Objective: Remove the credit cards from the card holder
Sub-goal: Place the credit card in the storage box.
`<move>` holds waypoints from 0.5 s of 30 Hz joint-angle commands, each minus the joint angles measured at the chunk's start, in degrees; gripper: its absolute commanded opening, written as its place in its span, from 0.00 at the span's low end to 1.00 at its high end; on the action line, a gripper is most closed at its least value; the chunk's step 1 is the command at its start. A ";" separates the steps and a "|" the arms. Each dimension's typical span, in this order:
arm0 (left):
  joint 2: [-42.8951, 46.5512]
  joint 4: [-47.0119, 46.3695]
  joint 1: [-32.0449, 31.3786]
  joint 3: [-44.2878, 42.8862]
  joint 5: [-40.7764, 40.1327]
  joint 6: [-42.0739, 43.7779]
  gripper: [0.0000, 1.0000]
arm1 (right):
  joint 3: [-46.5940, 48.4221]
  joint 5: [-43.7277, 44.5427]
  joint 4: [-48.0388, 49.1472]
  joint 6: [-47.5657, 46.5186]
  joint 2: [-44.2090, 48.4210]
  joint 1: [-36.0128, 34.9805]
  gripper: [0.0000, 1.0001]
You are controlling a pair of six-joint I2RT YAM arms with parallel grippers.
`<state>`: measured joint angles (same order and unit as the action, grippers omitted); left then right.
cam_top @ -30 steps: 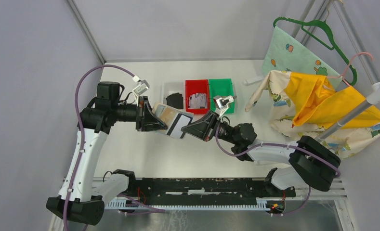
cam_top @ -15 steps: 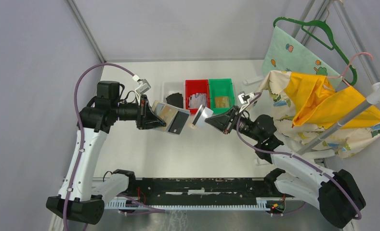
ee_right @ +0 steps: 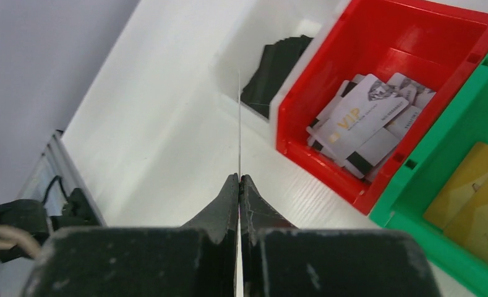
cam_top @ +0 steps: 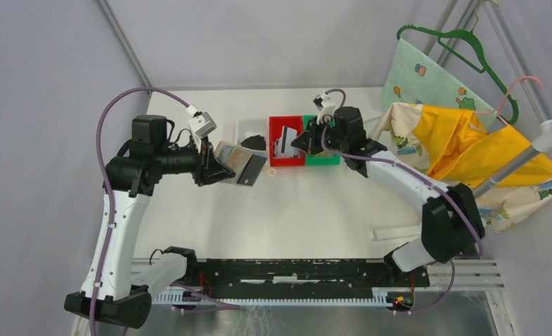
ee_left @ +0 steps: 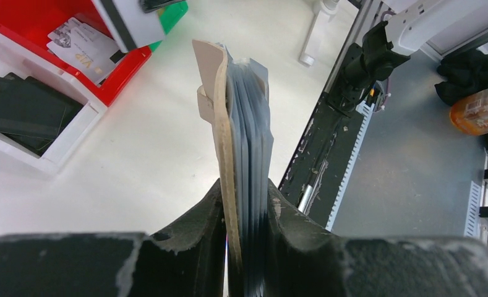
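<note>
My left gripper (cam_top: 215, 165) is shut on the beige card holder (cam_top: 236, 162), held above the table with its clear sleeves fanning to the right. Seen edge-on in the left wrist view, the card holder (ee_left: 238, 117) stands between the jaws of the left gripper (ee_left: 244, 195). Above the red bin (cam_top: 287, 120), my right gripper (cam_top: 299, 142) is shut on a silvery-grey credit card (cam_top: 285, 140). That card (ee_right: 239, 117) shows as a thin edge rising from the right gripper (ee_right: 239, 180).
Silvery cards (ee_right: 362, 124) lie in the red bin (ee_right: 315, 158). Gold cards (ee_right: 470, 198) lie in the green bin (cam_top: 322, 160). Black cards (cam_top: 254, 143) lie in the white bin (ee_left: 62, 148). Cloths and hangers (cam_top: 469, 140) crowd the right side.
My right arm pulled the silvery card away from the card holder and swung it back over the red bin. My left arm drew the holder slightly left.
</note>
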<state>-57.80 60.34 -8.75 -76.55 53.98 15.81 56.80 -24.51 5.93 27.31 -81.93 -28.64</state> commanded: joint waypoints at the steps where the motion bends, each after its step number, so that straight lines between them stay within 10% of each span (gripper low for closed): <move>1: 1.52 -1.04 0.03 -2.34 1.29 2.67 0.11 | 9.69 2.32 -8.80 -6.97 -9.81 0.23 0.00; 15: 2.43 -0.92 0.01 -0.98 5.67 1.89 0.11 | 25.10 1.21 -10.55 -5.89 -30.99 1.39 0.00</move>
<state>-56.45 61.21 -8.75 -76.55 54.89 16.38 78.78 -22.92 -5.67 21.15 -109.67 -27.49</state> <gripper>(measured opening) 0.299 0.004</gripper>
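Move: The right hand already pinches a credit card. The red box with the other cards, where that card goes, has its middle about 13 cm ahead of this hand, 5 cm to its left and some 19 cm below. The green box stands 10 cm to the right of the red one, the white box about 10 cm to the left of it, both level with it. From the left hand, which holds the card holder, the red box lies roughly 29 cm ahead, 15 cm right and 29 cm below. Lower the right gripper about 10 cm while reaching some 8 cm forward and slightly left, bringing the pinched credit card down over the red box. Tip the fingers about 15 degrees more steeply downward on the way, and keep them shut on the card throughout. ##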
